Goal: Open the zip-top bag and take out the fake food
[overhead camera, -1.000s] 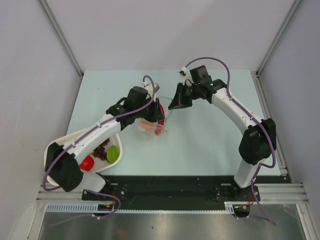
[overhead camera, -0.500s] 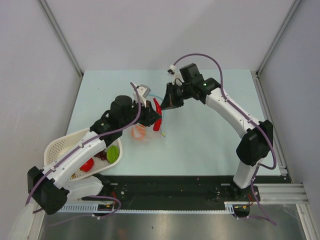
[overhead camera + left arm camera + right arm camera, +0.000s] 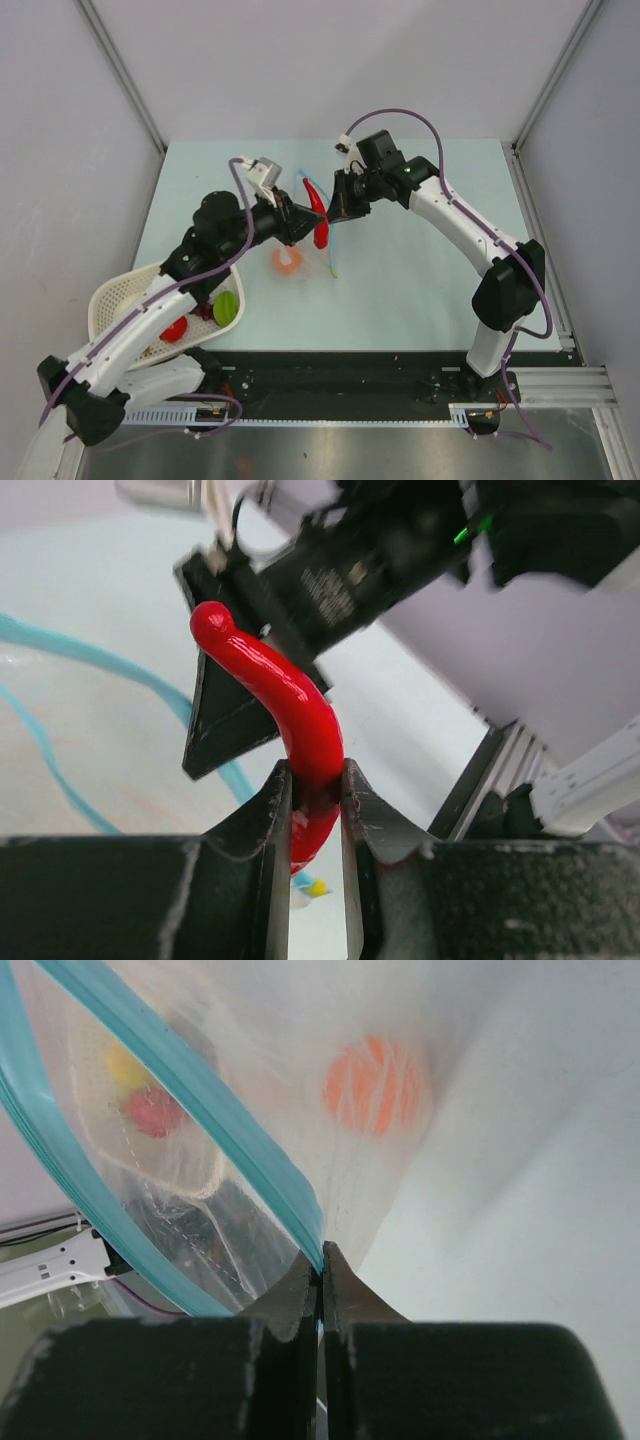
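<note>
My left gripper (image 3: 310, 228) is shut on a piece of the fake food, a red curved piece (image 3: 319, 208), held in the air above the zip-top bag (image 3: 305, 262). In the left wrist view the fingers (image 3: 272, 815) pinch the lower half of this red piece (image 3: 290, 705). My right gripper (image 3: 333, 213) hangs just right of it, shut on the bag's teal zip strip (image 3: 200, 1100), so the clear bag (image 3: 250, 1030) hangs open. An orange ball (image 3: 287, 259) lies in the bag, also the orange ball (image 3: 375, 1085) seen through the plastic.
A white mesh basket (image 3: 108, 298) stands at the near left beside my left arm. It holds a green oval (image 3: 225, 307), a red round piece (image 3: 174, 329) and a dark grape bunch (image 3: 203, 312). Blurred yellow and red shapes (image 3: 140, 1090) show through the bag.
My left gripper has drawn back and up out of the bag with the red curved piece in it. The right gripper has shifted a little left, still holding the zip strip.
</note>
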You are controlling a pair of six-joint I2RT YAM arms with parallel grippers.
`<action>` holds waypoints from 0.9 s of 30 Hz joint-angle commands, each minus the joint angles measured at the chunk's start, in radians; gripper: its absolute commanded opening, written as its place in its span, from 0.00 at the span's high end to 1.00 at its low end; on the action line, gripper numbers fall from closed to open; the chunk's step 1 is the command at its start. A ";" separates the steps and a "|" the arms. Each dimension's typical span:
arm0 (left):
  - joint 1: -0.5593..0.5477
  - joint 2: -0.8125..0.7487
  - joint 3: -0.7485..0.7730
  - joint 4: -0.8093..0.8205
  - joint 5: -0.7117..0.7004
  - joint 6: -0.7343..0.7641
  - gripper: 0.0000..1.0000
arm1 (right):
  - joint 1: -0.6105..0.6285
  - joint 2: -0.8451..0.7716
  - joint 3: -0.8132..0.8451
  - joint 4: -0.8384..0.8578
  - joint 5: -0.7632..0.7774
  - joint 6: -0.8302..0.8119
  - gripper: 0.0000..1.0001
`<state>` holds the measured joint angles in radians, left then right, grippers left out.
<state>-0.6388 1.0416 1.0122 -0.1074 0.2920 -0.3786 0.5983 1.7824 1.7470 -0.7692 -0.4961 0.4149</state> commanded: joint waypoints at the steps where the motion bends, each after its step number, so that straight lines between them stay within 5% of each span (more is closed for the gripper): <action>1: 0.005 -0.119 0.101 0.048 -0.069 -0.080 1.00 | -0.002 -0.020 0.006 -0.010 0.039 -0.033 1.00; 8: 0.005 -0.212 0.195 -0.374 -0.609 -0.095 1.00 | -0.008 -0.012 0.020 -0.007 0.030 -0.034 1.00; 13: 0.017 -0.204 0.184 -0.743 -1.000 -0.301 1.00 | -0.008 -0.001 0.025 -0.008 0.016 -0.036 1.00; 17: 0.077 -0.167 0.112 -0.903 -1.016 -0.432 1.00 | -0.008 0.000 0.023 -0.005 0.010 -0.036 1.00; 23: 0.398 -0.158 -0.158 -0.859 -0.754 -0.477 1.00 | -0.006 -0.006 0.017 -0.002 0.008 -0.036 1.00; 27: 0.491 -0.112 -0.219 -0.801 -0.755 -0.468 1.00 | -0.003 -0.014 0.005 -0.001 0.011 -0.034 1.00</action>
<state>-0.2070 0.9146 0.8150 -0.9386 -0.5106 -0.8078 0.5938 1.7828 1.7470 -0.7803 -0.4789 0.3908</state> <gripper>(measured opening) 0.234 0.010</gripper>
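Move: The left hand already holds the red pepper up at the bag's mouth; its goal, the white basket, has its middle about 39 cm to the left, 2 cm back and 28 cm below. In the basket, the green fruit lies about 24 cm left and 1 cm back, the grapes 30 cm left and 2 cm ahead, the tomato 37 cm left and 6 cm back, all some 28 cm down. From the right hand, the basket's middle is roughly 43 cm left, 8 cm back, 20 cm below. Keeping its pinch on the red pepper, the left hand first lifts about 10 cm away from the bag, then sweeps fast to the left and down, some 28 cm left in all and ending 19 cm lower than it began, over the basket's right part; on the way the wrist swings counter-clockwise by about 75 degrees and tips down, so the fingers go from level, forward-right, to slanting down, forward-left. The right hand stays in place with its fingers shut on the blue rim of the bag, holding it up beside the orange ball. ##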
